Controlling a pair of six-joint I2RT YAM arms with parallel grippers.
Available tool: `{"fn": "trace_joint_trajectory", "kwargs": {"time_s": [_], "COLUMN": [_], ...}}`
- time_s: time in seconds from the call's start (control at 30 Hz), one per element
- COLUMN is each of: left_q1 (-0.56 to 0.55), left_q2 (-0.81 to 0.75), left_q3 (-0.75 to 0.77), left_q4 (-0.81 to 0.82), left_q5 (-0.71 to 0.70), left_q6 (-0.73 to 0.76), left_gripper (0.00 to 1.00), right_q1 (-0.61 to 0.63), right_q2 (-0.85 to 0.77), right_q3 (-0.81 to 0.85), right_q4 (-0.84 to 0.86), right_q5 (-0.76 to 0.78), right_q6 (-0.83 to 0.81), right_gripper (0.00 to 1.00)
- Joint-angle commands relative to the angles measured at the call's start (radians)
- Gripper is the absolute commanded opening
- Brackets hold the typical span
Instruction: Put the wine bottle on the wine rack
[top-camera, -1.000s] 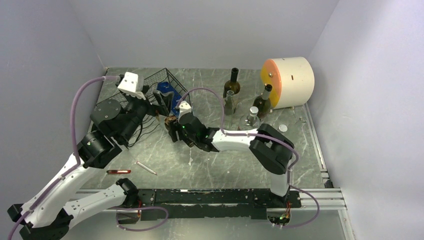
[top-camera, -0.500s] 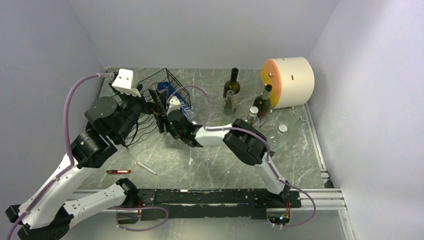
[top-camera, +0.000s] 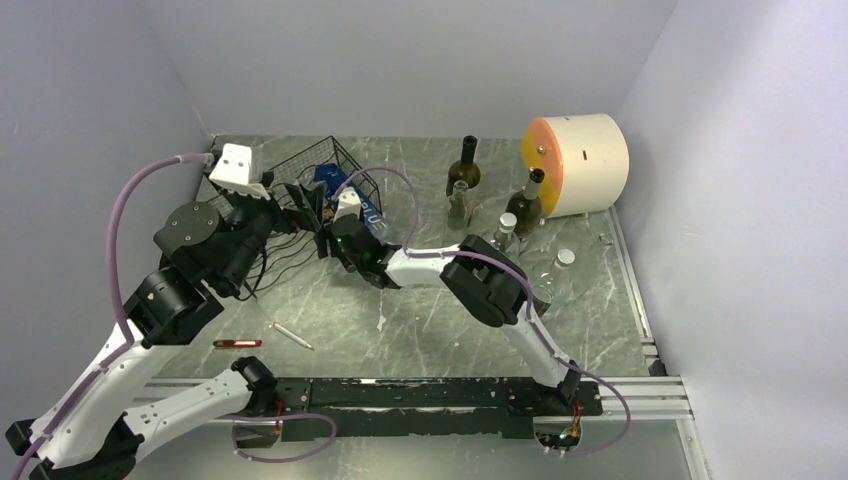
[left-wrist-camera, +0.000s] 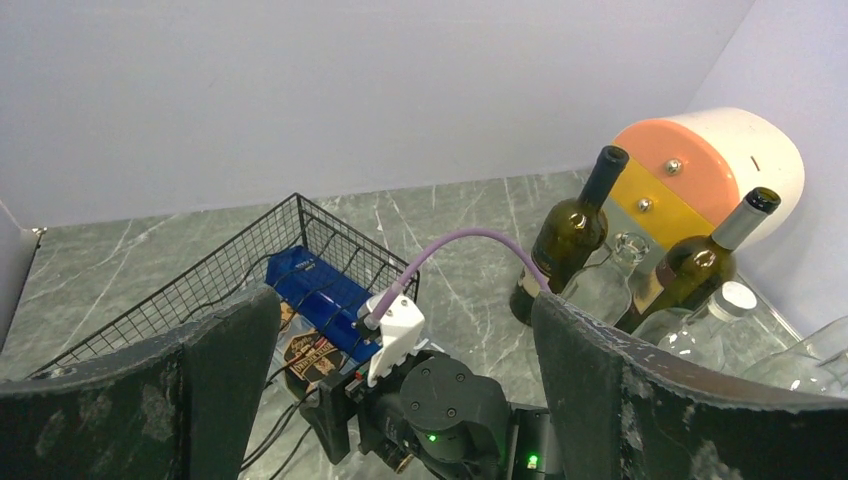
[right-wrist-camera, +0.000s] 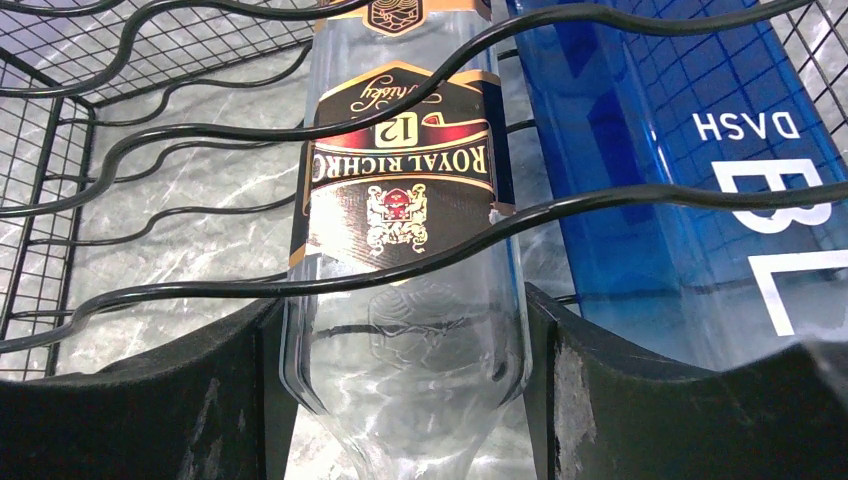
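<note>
The wine rack is a black wire-mesh frame with wavy rods at the back left of the table. My right gripper is open around a clear wine bottle with a gold and black label, its fingers on either side of the bottle's shoulders. The bottle lies inside the rack, beneath the wavy rods, beside a blue bottle. My left gripper is open with nothing in it, held just left of the right wrist. From there it faces the rack and the bottle's label.
Two dark bottles and several clear ones stand right of the rack. A white cylinder with an orange face lies at the back right. A red pen and a thin stick lie near the front left.
My right arm has reached further back and left, its open fingers now around the clear bottle in the rack. My left arm has drawn back to the left, still open.
</note>
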Motion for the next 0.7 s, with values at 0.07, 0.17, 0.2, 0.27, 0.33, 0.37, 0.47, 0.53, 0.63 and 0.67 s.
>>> {"fn": "trace_joint_trajectory", "kwargs": {"time_s": [0.07,0.17,0.2,0.27,0.33,0.37,0.47,0.53,0.63,0.67], "left_q1": [-0.005,-0.004,-0.005,-0.005,-0.004,-0.005,-0.004,-0.005,-0.005,-0.004], "left_q2": [0.001,-0.001,-0.002,-0.004,-0.005,-0.005,-0.003,-0.003,-0.008,-0.009], "left_q3": [0.003,0.006,0.006,0.007,0.008,0.009,0.019,0.025,0.029,0.029], "left_q4": [-0.035,-0.039,-0.04,-0.042,-0.043,-0.046,-0.055,-0.058,-0.054,-0.051], "left_q5": [-0.003,-0.004,-0.004,-0.004,-0.004,-0.006,-0.01,-0.013,-0.01,-0.009], "left_q6": [0.006,0.006,0.005,0.002,0.003,0.003,0.006,0.009,0.013,0.015], "left_gripper": [0.99,1.0,1.0,1.0,0.99,0.99,1.0,0.99,1.0,1.0], "right_q1": [0.001,0.0,0.0,-0.002,-0.002,-0.002,-0.003,-0.003,-0.003,-0.003], "right_q2": [-0.046,-0.052,-0.052,-0.055,-0.059,-0.064,-0.093,-0.129,-0.187,-0.207], "right_q3": [0.022,0.032,0.039,0.046,0.049,0.046,0.024,0.009,-0.025,-0.032], "right_q4": [0.153,0.126,0.114,0.095,0.086,0.081,0.081,0.068,0.046,0.036], "right_q5": [0.004,0.012,0.014,0.018,0.016,0.013,-0.006,-0.024,-0.045,-0.047], "right_q6": [-0.009,-0.018,-0.021,-0.028,-0.031,-0.03,-0.021,-0.014,-0.001,0.002], "right_gripper": [0.78,0.86,0.88,0.92,0.94,0.95,0.95,0.95,0.95,0.95]}}
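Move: The clear whisky bottle lies in the rack, still pinched at its shoulder by the right fingers; its middle is about 5 cm ahead, 4 cm left and 2 cm below that hand. The blue bottle beside it is centred roughly 11 cm ahead, 3 cm right and 2 cm below, and the rack's middle some 4 cm ahead, 9 cm left and 1 cm below. From the left hand the whisky bottle lies about 17 cm ahead, 2 cm left and 37 cm down. The right fingers open from their grip on the whisky bottle's shoulder to nearly full width, letting go on both sides while the hand lifts a centimetre or so. After a short pause with the fingers still spreading, the hand rises again, about 3 cm in all, and starts to ease back from the bottle, its wrist almost unturned. ##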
